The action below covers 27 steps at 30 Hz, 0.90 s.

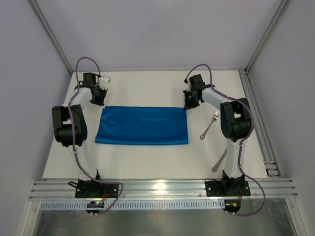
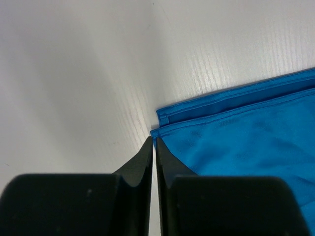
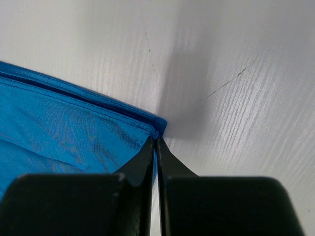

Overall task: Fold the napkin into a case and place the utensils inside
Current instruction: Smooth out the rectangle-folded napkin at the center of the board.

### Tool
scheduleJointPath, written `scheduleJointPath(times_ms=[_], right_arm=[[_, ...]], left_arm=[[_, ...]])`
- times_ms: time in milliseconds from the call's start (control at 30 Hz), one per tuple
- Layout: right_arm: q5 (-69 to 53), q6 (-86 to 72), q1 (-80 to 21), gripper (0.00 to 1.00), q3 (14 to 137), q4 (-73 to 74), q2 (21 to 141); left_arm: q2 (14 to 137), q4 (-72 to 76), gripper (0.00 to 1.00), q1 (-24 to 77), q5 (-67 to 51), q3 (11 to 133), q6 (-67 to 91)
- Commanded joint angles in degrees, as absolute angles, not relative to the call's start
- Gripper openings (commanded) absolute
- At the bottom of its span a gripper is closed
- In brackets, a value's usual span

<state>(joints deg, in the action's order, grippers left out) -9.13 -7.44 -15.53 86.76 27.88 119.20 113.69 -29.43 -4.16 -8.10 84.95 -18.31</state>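
Note:
The bright blue napkin (image 1: 142,125) lies flat on the white table as a wide folded rectangle, its layered hems showing along the far edge (image 2: 236,98). My left gripper (image 1: 101,100) is shut at its far left corner, and the corner's tip meets the closed tips (image 2: 153,139). At the far right corner my right gripper (image 1: 189,104) is shut too, with a sliver of blue cloth (image 3: 88,128) pinched between its tips (image 3: 156,137). A silver fork (image 1: 210,124) lies right of the napkin. A second utensil (image 1: 219,161) lies nearer, partly behind the right arm.
The white table (image 1: 147,162) ends in metal rails at the front (image 1: 162,188) and right side (image 1: 258,123). Grey walls close in the back and both sides. Both arm bases stand at the near edge.

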Motion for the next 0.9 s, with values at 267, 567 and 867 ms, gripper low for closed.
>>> scheduleJointPath(times_ms=[267, 567, 867], right_arm=[[-9.2, -6.7, -15.4, 0.04, 89.0, 27.9, 116.1], [-9.0, -6.7, -15.4, 0.04, 89.0, 27.9, 116.2], [-8.6, -6.4, -15.3, 0.04, 89.2, 28.2, 116.0]], left_arm=[[119.4, -33.0, 0.28, -5.9, -12.7, 90.9, -17.0], [122.4, -39.0, 0.25, -8.0, -19.1, 92.7, -18.9], [120.9, -40.6, 0.26, -9.0, -22.1, 92.2, -19.7]])
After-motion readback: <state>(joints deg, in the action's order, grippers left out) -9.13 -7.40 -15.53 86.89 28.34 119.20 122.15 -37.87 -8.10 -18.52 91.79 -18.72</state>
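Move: The napkin's far left corner lies about 4 cm below the left hand and 1 cm back, straight under sideways; the napkin's near left corner is some 20 cm back and 4 cm left of the hand. From the right hand, whose shut fingers are already on the far right corner, the far left corner lies roughly 45 cm left, 1 cm ahead and 1 cm below. The left hand sinks about 3.5 cm to the napkin's far left corner, its fingers parting slightly to straddle it. ##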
